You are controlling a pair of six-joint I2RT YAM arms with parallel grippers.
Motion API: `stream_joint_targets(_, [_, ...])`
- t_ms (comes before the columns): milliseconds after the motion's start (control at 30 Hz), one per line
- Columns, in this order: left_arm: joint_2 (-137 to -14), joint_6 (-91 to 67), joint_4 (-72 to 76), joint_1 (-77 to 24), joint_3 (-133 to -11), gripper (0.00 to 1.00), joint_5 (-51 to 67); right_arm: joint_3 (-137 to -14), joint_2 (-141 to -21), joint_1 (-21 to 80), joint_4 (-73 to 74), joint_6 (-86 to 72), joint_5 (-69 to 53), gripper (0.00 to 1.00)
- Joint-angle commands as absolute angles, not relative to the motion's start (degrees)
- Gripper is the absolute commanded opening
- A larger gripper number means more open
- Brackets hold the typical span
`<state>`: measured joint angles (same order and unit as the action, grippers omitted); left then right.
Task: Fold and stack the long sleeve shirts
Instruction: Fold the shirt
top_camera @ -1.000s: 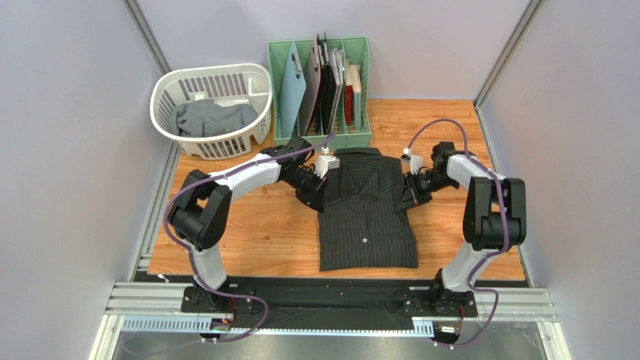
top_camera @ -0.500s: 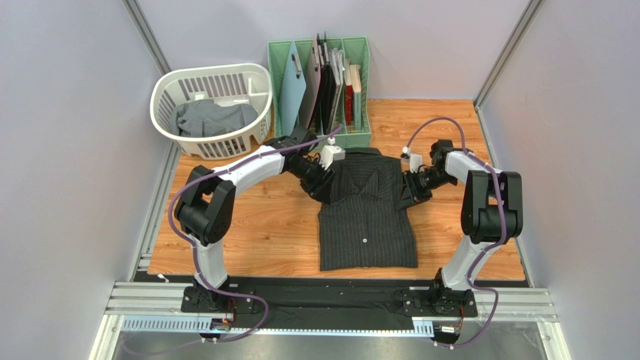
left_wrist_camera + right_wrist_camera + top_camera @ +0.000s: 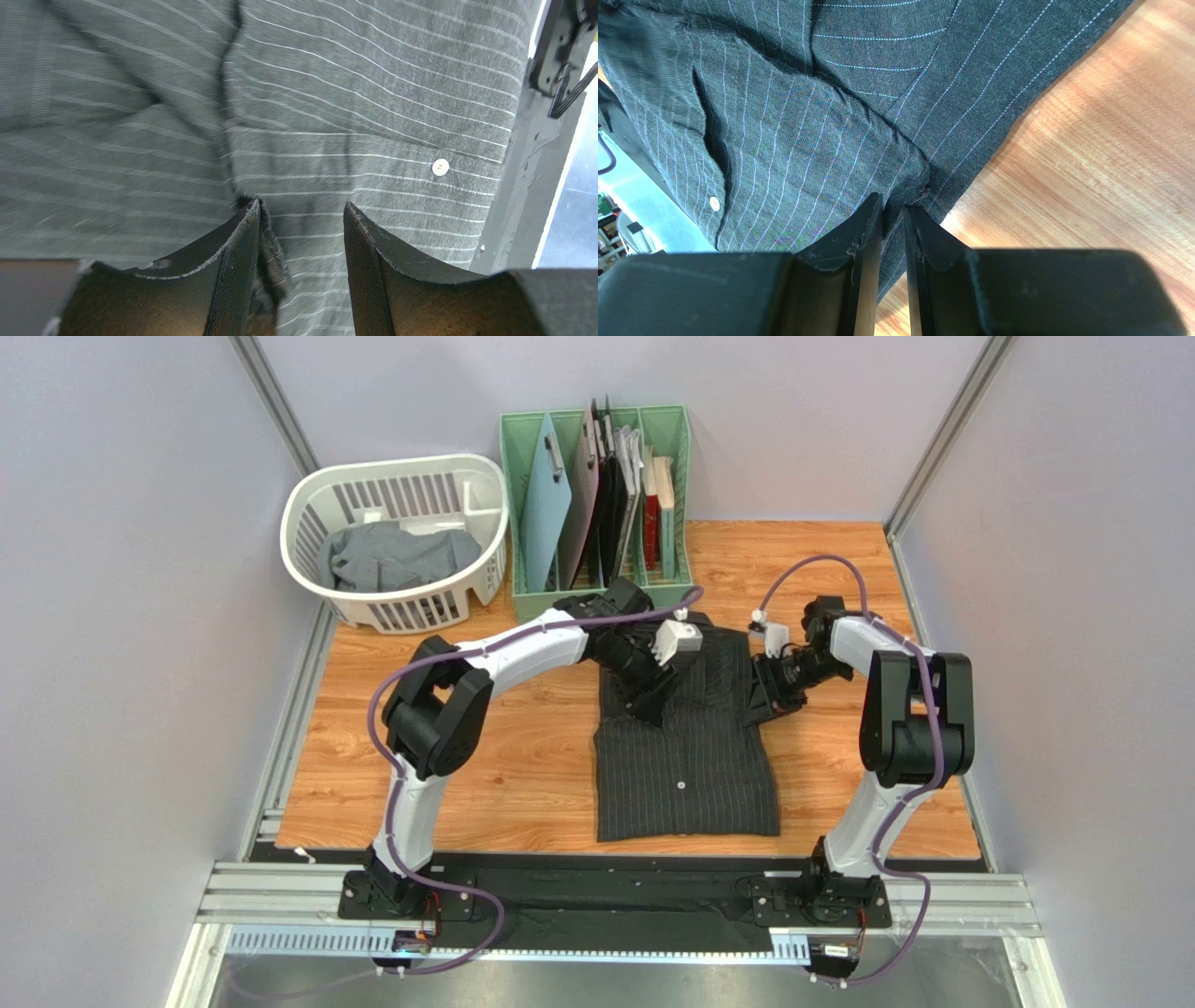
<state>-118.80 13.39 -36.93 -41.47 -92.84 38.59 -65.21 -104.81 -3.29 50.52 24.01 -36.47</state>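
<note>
The black pinstriped long sleeve shirt [image 3: 687, 756] lies folded on the wooden table, collar toward the rack. My left gripper [image 3: 648, 703] hovers over its upper middle, open. In the left wrist view the left gripper [image 3: 302, 206] has a wide gap over striped cloth [image 3: 365, 105], and a small fold edge rests against the left finger. My right gripper [image 3: 759, 711] is at the shirt's right edge. The right wrist view shows the right gripper [image 3: 893, 204] narrowly open, the shirt's edge [image 3: 808, 140] lying between its tips. A plain grey shirt [image 3: 400, 557] sits crumpled in the basket.
A white laundry basket [image 3: 312, 501] stands at the back left. A green rack [image 3: 526, 504] with boards and folders stands behind the shirt. Bare wood [image 3: 477, 756] lies left of the shirt and also to its right [image 3: 870, 588]. Grey walls close in both sides.
My left arm has swung right, from the shirt's left shoulder to its upper middle, and its jaws have opened. The right jaws have parted slightly; that arm has hardly moved.
</note>
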Motion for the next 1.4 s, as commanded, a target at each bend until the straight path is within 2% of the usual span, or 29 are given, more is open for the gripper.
stream_joint_targets(0, [-118.7,14.9,-36.0,-42.8,-94.3,0.54,36.7,-67.1,-104.9,-3.2,49.8,23.5,-36.7,0.23])
stream_joint_targets(33, [-118.6,14.6,-35.6,-42.7,-94.2,0.53,36.2,-67.1,-104.9,-3.1,49.9,23.5,-36.9,0.22])
stream_joint_targets(100, [-118.6,14.3,-35.2,-42.8,-94.8,0.41,35.9,-66.9,-104.9,-3.2,49.8,23.2,-37.4,0.22])
stream_joint_targets(133, [-118.5,14.3,-34.9,-42.8,-95.0,0.33,36.0,-66.8,-105.0,-3.2,49.7,23.1,-37.5,0.22])
stream_joint_targets(167, [-117.8,14.2,-34.3,-42.8,-94.9,0.19,36.1,-66.8,-104.9,-3.2,49.5,23.1,-37.5,0.22])
stream_joint_targets(267, [-115.8,13.8,-31.6,-42.9,-94.2,0.00,37.3,-66.7,-105.0,-3.1,49.1,22.9,-37.8,0.22])
stream_joint_targets(533, [-116.5,14.0,-32.6,-43.2,-96.4,0.00,37.3,-66.5,-104.9,-3.2,48.9,22.9,-38.1,0.21])
stream_joint_targets(900, [-109.6,18.5,-28.8,-44.6,-92.6,0.00,46.0,-66.6,-105.0,-3.2,48.9,22.7,-37.9,0.21])
stream_joint_targets(1267, [-119.9,19.9,-30.1,-45.0,-98.7,0.00,43.8,-66.4,-104.9,-3.2,48.9,22.2,-38.4,0.21])
stream_joint_targets(1300, [-120.5,19.8,-30.1,-45.0,-99.5,0.01,42.7,-66.5,-104.9,-3.2,48.9,22.2,-38.8,0.21])
stream_joint_targets(1367, [-122.2,19.7,-32.2,-44.8,-100.9,0.09,39.7,-66.6,-104.9,-3.1,49.0,22.1,-39.0,0.21])
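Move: A loose cloth ridge of the folded shirt lies just under the left fingers, about 1 cm ahead, 1 cm to the right and 1 cm below. Level with the left hand and some 15 cm to its right is the shirt's side corner, which the right gripper holds; the white button sits about 10 cm back and 4 cm to the right, also 1 cm lower. From the right hand the ridge lies roughly 14 cm to the left, level both ways. Dip the left gripper just under 1 cm, shut its open fingers on the cloth ridge and draw it slowly about 2 cm to the right, low over the shirt. Then lift some 7 cm, easing slightly back and rolling about 15 degrees, and come partway down again, ending about 5 cm to the right, nearer the right gripper. Keep the right fingers still on the side corner. ##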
